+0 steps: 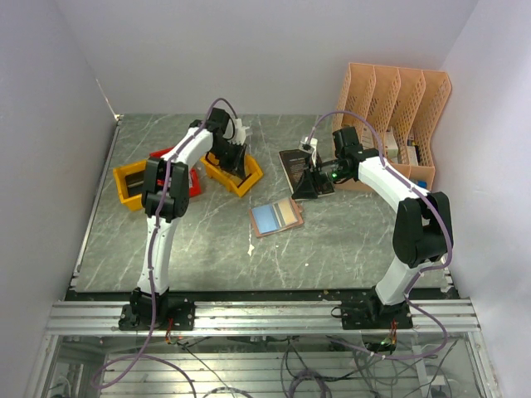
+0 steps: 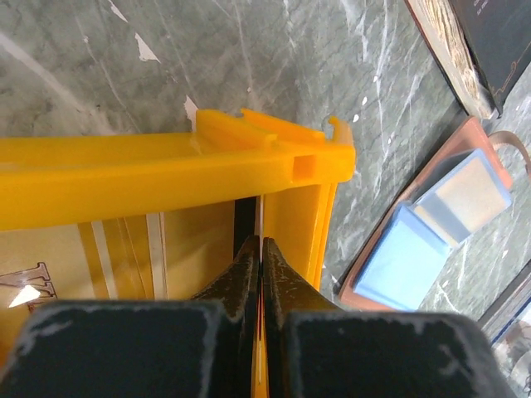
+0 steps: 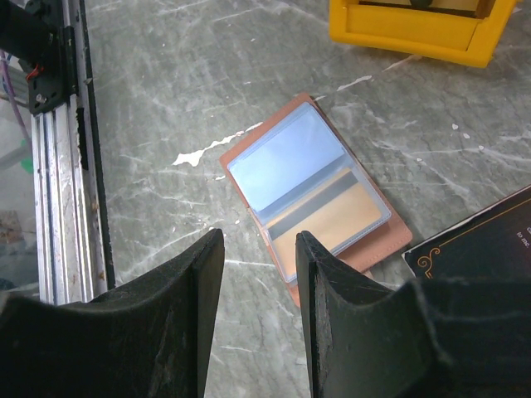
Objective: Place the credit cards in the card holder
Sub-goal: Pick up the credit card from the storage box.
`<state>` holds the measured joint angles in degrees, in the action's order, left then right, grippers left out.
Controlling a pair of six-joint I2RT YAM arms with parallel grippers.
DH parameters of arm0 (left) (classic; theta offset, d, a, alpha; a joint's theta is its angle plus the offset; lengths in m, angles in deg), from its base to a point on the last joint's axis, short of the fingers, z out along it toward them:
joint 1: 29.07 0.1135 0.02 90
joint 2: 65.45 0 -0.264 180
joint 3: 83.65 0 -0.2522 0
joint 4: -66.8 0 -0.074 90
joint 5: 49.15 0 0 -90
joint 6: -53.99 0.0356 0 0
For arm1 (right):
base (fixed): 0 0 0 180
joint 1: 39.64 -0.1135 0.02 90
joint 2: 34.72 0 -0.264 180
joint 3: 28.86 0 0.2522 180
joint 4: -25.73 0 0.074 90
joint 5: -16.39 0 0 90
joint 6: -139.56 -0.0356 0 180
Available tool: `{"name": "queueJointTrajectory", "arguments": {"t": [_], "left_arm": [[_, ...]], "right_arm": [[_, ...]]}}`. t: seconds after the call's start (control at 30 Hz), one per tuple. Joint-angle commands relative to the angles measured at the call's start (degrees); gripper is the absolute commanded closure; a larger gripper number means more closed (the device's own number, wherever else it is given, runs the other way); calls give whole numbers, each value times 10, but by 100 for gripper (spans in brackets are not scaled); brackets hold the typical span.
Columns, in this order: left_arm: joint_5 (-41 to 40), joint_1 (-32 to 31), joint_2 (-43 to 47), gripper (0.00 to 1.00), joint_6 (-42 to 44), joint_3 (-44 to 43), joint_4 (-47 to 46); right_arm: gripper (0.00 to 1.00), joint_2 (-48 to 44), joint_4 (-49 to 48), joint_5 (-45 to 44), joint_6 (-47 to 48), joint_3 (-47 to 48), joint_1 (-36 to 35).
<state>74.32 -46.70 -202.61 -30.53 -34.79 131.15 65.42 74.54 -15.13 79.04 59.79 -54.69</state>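
Observation:
The card holder lies open on the table, tan-pink with clear sleeves. A light blue credit card sits in one sleeve and an orange-gold one in the other. My left gripper reaches down into a yellow bin. Its jaws are pressed together on a thin card seen edge-on, its colour not readable. My right gripper hovers open above the bare table just short of the card holder, holding nothing. In the left wrist view the card holder shows at the right.
A black book lies under my right arm. A peach slotted file rack stands at the back right. A second yellow bin and a red bin sit at the left. The metal rail marks the near table edge.

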Motion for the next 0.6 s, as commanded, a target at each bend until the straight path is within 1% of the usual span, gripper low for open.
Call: {"name": "queueJointTrajectory", "arguments": {"t": [0.0, 0.17, 0.23, 0.37, 0.43, 0.57], "left_arm": [[-11, 12, 17, 93, -32, -9, -8], [7, 47, 74, 93, -124, 50, -95], [1, 52, 85, 93, -155, 60, -112], [-4, 52, 97, 93, -161, 52, -105], [-29, 52, 117, 93, -176, 69, -129], [-96, 53, 159, 93, -237, 101, -168]], "right_arm": [[60, 2, 6, 2, 9, 15, 5], [60, 3, 6, 3, 10, 14, 5], [60, 4, 6, 4, 11, 15, 5], [60, 5, 7, 4, 11, 15, 5], [60, 5, 7, 4, 11, 15, 5], [60, 4, 7, 3, 11, 15, 5]]}}
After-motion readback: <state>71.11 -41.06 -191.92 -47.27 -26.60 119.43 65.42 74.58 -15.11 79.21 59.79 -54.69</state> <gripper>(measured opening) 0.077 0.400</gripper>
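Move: The left gripper already has a credit card pinched in the near right part of the yellow storage box, whose middle lies about 3 cm ahead and 3 cm left. The card holder lies open some 12 cm back and 11 cm right, about 4 cm lower; the black book is about 19 cm right and 1 cm ahead. From the idle right gripper, the card holder is roughly 7 cm left, level fore-and-aft and 14 cm below. Keep the left fingers shut on the card and draw it up out of the storage box, about 6 cm. Start almost level, forward and left over the box's middle, some 4 cm each way, then let the rise take over, turning the hand about 20 degrees counter-clockwise as it goes away from the card holder. ##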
